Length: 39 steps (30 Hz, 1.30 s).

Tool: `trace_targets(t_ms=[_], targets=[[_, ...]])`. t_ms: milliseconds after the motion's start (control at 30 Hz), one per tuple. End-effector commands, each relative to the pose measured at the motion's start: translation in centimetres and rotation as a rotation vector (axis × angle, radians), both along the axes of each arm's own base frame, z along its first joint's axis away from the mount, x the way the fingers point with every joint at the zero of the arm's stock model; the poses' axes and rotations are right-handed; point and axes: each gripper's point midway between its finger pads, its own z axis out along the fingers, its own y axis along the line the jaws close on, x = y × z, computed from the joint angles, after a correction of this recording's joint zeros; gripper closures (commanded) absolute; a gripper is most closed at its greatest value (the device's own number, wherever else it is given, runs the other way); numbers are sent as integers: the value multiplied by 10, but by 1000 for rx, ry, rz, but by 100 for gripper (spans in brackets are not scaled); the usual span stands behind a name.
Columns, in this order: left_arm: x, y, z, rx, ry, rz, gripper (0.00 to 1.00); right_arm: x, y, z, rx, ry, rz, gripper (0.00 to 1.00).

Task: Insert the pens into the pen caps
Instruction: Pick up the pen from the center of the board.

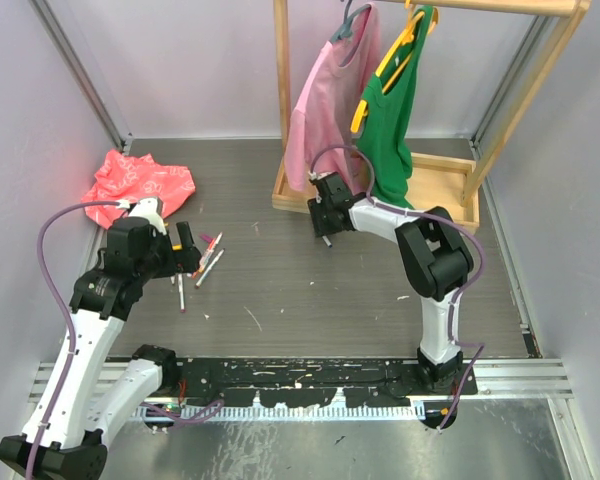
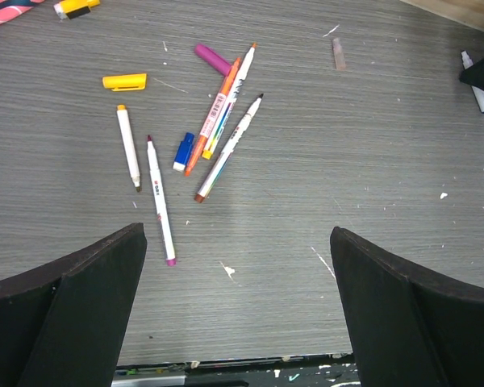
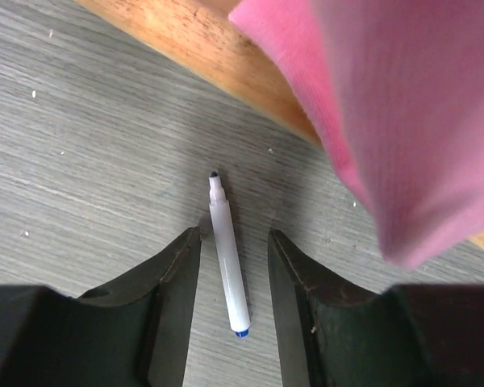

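A blue-ended pen (image 3: 228, 266) with a white barrel lies uncapped on the table, near the wooden rack base. My right gripper (image 3: 235, 235) straddles it, jaws partly closed, with a gap showing on each side of the barrel. Several other pens (image 2: 214, 117) lie loosely piled at the left, among a yellow cap (image 2: 124, 81), a purple cap (image 2: 213, 60) and a blue cap (image 2: 184, 151). A pale pink cap (image 2: 337, 53) lies apart, farther right. My left gripper (image 2: 238, 232) hovers wide open just short of the pile, holding nothing.
A wooden clothes rack (image 1: 460, 190) stands at the back right, with a pink shirt (image 1: 330, 90) and a green top (image 1: 390, 110) hanging over my right gripper. A red patterned cloth (image 1: 140, 183) lies at the back left, with a yellow-and-black object (image 2: 77, 7) beside it.
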Motion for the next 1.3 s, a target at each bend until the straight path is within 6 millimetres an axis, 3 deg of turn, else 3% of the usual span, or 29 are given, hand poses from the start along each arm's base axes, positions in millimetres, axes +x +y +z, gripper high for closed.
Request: trace_targets(t_ms=[0,267,467,633,833,1133,1267], targets=[[9,3,10,4,-51,11,2,13,5,7,-36,-43,11,57],[9,4,9,11,-49,21,2,8,1,-5,-66,-13,15,72],[10,7,7,22,-40,36,2,1,4,5,-42,-28,21,86],[10,12,6,40,-30,54,2,-13,7,31,31,-79,23,96],[10,9,10,23,-51,43,2,-46,-3,77,165,-173,-12,100],[-5,-2,55,-95,-197,26,2,-112,-15,130,491,-260,-75,100],[-12,-26,62,-203,-183,-65,1,-133,-18,148,662,-289,-119,100]])
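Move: The pen lies between the right hand's half-closed fingers, its middle about 1 cm below the hand point and 1 cm back, with its black tip pointing ahead towards the rack. The wooden tray's near edge runs some 6 cm straight ahead. The pink shirt's hem hangs roughly 8 cm ahead, 3 cm to the right and several cm above. From the left hand, the pen is about 17 cm ahead, 30 cm to the right and 19 cm below. Nearly in place and low over the table, the right hand closes its fingers and pinches the pen across its barrel. It then draws back, low for the first few centimetres and after that steeply up as well, about 12 cm back and 11 cm up in all, away from tray and shirt; the wrist rolls and tips up some 25 degrees. Late on, the open left hand rises about 3 cm. ##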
